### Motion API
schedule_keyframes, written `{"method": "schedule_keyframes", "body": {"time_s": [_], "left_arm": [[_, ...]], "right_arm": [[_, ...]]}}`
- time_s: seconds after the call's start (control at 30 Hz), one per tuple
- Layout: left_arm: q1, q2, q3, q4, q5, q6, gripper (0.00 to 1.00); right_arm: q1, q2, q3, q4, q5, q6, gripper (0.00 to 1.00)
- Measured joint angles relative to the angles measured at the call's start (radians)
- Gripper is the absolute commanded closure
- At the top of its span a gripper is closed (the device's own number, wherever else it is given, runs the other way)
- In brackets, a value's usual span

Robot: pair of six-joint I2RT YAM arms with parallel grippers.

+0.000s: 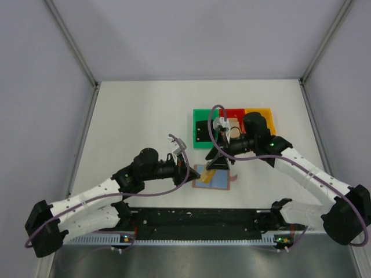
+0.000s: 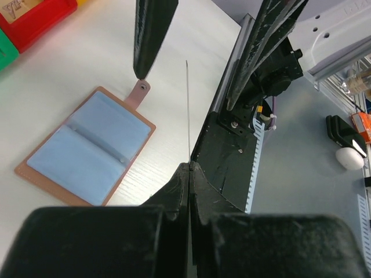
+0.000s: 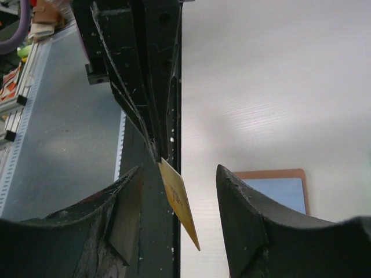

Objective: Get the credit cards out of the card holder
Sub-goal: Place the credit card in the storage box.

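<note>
The card holder (image 1: pixel 212 178) lies open on the table, blue-grey inner face up, also visible in the left wrist view (image 2: pixel 87 147) with its brown tab (image 2: pixel 138 92). My left gripper (image 1: pixel 182 161) (image 2: pixel 189 165) is shut on a thin credit card (image 2: pixel 188 110), seen edge-on. In the right wrist view this credit card (image 3: pixel 178 202) looks yellowish with writing and hangs tilted from the left fingers (image 3: pixel 145 87). My right gripper (image 1: pixel 217 160) (image 3: pixel 179 169) is open. The card sits between its fingers (image 3: pixel 124 214) with a gap on each side. A corner of the holder (image 3: pixel 278 188) shows behind.
Green (image 1: pixel 200 130), red (image 1: pixel 235 113) and yellow (image 1: pixel 261 113) bins stand in a row behind the holder. The red bin (image 2: pixel 35 20) holds a tan piece with writing. The black base rail (image 1: pixel 203 219) runs along the near table edge, close under the left gripper.
</note>
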Motion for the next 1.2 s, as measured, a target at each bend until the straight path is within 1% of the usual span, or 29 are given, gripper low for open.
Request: {"method": "schedule_keyframes", "body": {"time_s": [0.03, 0.1, 0.17, 0.27, 0.3, 0.37, 0.4, 0.43, 0.5, 0.57, 0.6, 0.67, 0.73, 0.83, 0.93, 1.07, 1.2], "left_arm": [[0.0, 0.002, 0.005, -0.008, 0.005, 0.009, 1.0], [0.0, 0.004, 0.013, -0.023, 0.01, 0.02, 1.0], [0.0, 0.004, 0.018, -0.031, 0.015, 0.031, 1.0], [0.0, 0.004, 0.026, -0.047, 0.03, 0.04, 1.0], [0.0, 0.004, 0.029, -0.054, 0.032, 0.043, 1.0], [0.0, 0.004, 0.036, -0.066, 0.032, 0.051, 1.0], [0.0, 0.004, 0.037, -0.071, 0.029, 0.054, 0.93], [0.0, 0.004, 0.039, -0.074, 0.024, 0.058, 0.84], [0.0, -0.004, 0.042, -0.088, 0.002, 0.061, 0.61], [0.0, -0.027, 0.045, -0.119, -0.053, 0.059, 0.38], [0.0, -0.045, 0.047, -0.14, -0.091, 0.06, 0.29], [0.0, -0.097, 0.056, -0.197, -0.188, 0.063, 0.14], [0.002, -0.161, 0.079, -0.27, -0.314, 0.061, 0.06], [0.011, -0.25, 0.148, -0.39, -0.513, 0.063, 0.02], [0.026, -0.328, 0.23, -0.485, -0.692, 0.072, 0.02], [0.047, -0.42, 0.297, -0.557, -0.864, 0.113, 0.02], [0.057, -0.446, 0.286, -0.585, -0.955, 0.152, 0.02]], "right_arm": [[0.003, 0.008, 0.003, -0.011, -0.014, -0.011, 0.53], [0.005, 0.018, 0.003, -0.036, -0.037, -0.032, 0.61], [0.005, 0.024, 0.003, -0.055, -0.051, -0.05, 0.71], [0.005, 0.028, 0.004, -0.082, -0.068, -0.074, 0.97], [0.005, 0.029, 0.004, -0.09, -0.073, -0.081, 1.0], [0.005, 0.031, 0.005, -0.1, -0.08, -0.092, 1.0], [0.006, 0.031, 0.007, -0.106, -0.084, -0.094, 1.0], [0.007, 0.031, 0.009, -0.112, -0.083, -0.097, 1.0], [0.008, 0.031, 0.011, -0.114, -0.08, -0.1, 1.0], [-0.002, 0.031, 0.011, -0.119, -0.07, -0.1, 1.0], [-0.01, 0.031, 0.011, -0.121, -0.064, -0.098, 1.0], [-0.042, 0.031, 0.012, -0.121, -0.051, -0.09, 1.0], [-0.084, 0.031, 0.02, -0.124, -0.029, -0.082, 1.0], [-0.16, 0.031, 0.042, -0.125, 0.03, -0.056, 1.0], [-0.223, 0.031, 0.05, -0.112, 0.107, -0.026, 1.0], [-0.328, 0.031, 0.049, -0.086, 0.241, 0.027, 1.0], [-0.453, 0.04, 0.049, -0.021, 0.352, 0.087, 1.0]]}}
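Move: From the right hand's open fingers, the tan credit card is some 2 cm back, 2 cm left and 1 cm down. The red box is about 16 cm ahead, 10 cm right; the green box 15 cm ahead, 1 cm left, both roughly 14 cm below. The card holder lies 5 cm back, 1 cm left, 17 cm down. The left hand still grips the card, whose middle is 1 cm ahead, 4 cm right, 1 cm down. Right pinches the card, left opens and retreats left, right carries it about 20 cm forward-right towards red box. ##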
